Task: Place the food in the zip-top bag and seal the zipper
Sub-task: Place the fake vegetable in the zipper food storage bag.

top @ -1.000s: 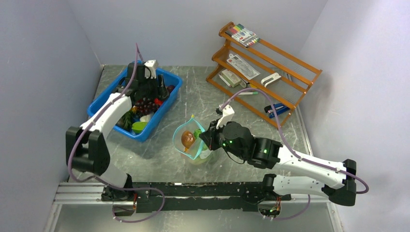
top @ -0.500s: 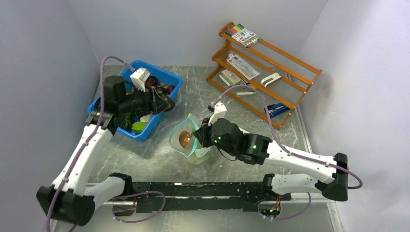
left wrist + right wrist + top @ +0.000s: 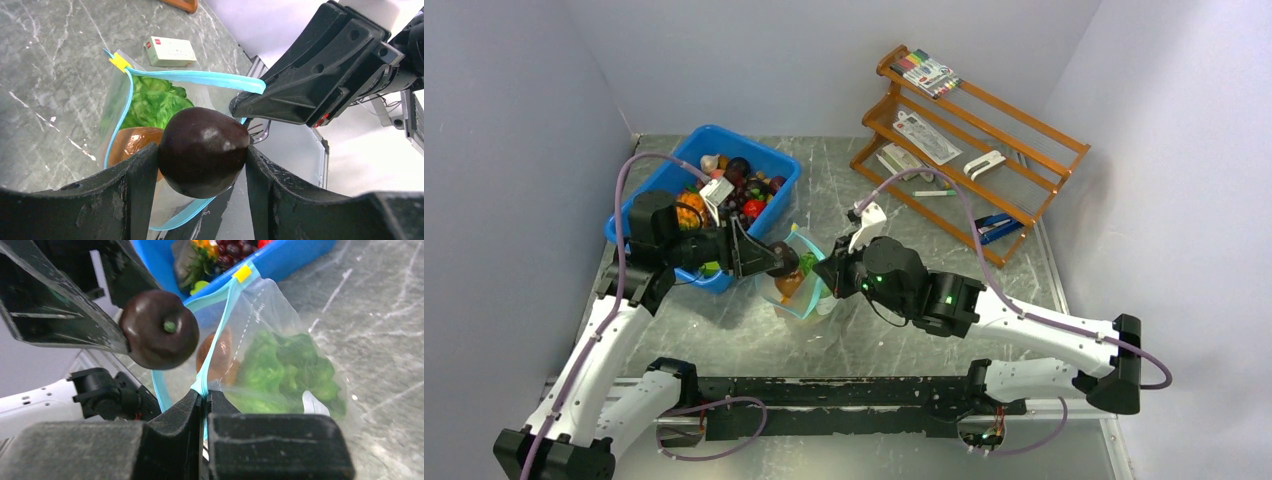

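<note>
My left gripper (image 3: 200, 156) is shut on a dark avocado (image 3: 202, 152) and holds it just above the open mouth of the zip-top bag (image 3: 801, 297). The clear bag has green lettuce (image 3: 280, 365) and a brown round fruit (image 3: 217, 357) inside. My right gripper (image 3: 204, 396) is shut on the teal zipper (image 3: 222, 315) at the right rim and holds the mouth open. From the right wrist view the avocado (image 3: 159, 329) hangs left of the zipper's yellow tip. In the top view the two grippers meet over the bag at mid-table.
A blue bin (image 3: 764, 150) with more toy food stands behind and left of the bag. An orange wooden rack (image 3: 969, 150) with markers and stationery packs fills the back right. A small white pack (image 3: 170, 50) lies on the table beyond the bag.
My left arm has swung out of the blue bin to the bag's mouth, carrying the avocado. My right gripper has shifted the bag a little left and toward the bin.
</note>
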`<state>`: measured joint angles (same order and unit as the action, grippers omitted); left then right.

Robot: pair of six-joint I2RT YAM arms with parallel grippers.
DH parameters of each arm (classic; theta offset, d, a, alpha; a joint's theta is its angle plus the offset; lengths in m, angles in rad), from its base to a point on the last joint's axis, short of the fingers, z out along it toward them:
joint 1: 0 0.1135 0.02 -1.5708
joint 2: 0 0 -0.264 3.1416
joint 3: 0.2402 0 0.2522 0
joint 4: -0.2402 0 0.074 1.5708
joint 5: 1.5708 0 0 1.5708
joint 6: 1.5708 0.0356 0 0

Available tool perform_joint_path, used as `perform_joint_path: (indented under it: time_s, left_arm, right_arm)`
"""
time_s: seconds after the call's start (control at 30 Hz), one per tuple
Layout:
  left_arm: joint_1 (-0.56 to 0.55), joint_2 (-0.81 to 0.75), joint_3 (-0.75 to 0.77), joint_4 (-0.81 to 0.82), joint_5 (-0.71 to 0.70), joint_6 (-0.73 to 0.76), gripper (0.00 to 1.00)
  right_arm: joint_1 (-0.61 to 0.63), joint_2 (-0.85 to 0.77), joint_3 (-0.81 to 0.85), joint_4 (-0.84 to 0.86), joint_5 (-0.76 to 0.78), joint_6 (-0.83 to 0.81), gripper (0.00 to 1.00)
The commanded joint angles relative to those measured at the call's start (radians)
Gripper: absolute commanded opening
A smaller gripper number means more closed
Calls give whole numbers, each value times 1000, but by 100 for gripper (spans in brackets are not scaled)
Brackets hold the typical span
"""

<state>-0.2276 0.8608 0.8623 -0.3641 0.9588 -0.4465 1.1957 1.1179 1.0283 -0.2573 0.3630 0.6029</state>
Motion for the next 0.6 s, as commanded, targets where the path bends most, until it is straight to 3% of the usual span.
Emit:
perform_joint_path:
  time_s: [0.0,0.27,0.57]
  left_arm:
    - [-13,-33,-4,14,64,-26,35]
    - [-25,-65,-110,82,-22,-75,32]
    - [-72,-30,-110,-41,-141,-18,33]
  right_arm:
    - [-5,-33,-2,156,-55,-40,0]
    - [-4,62,57,208,-215,-101,0]
    - [-4,126,124,224,-210,-122,0]
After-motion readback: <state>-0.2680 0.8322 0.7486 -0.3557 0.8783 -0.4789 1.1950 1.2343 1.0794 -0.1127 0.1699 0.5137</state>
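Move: The left hand holds the dark fake vegetable just above the open mouth of the bag, whose middle lies about 3 cm back, 2 cm right and 4 cm below it. In the bag, the brown potato sits some 4 cm back, 2 cm right and 10 cm below, and the green leaves are level with the hand, 5 cm right and 10 cm below. From the right hand, pinching the zipper rim, the dark vegetable is about 8 cm left, 3 cm ahead and 2 cm higher. The right hand keeps its pinch on the zipper rim and carries the bag mouth about 5 cm to the left, rising a little and partly sinking back, while turning some 10 degrees counter-clockwise, to bring the opening around the dark vegetable. Keeping its grip, the left hand first eases back a centimetre, then lowers the dark vegetable about 4 cm down into the mouth towards the potato, tipping slightly. ##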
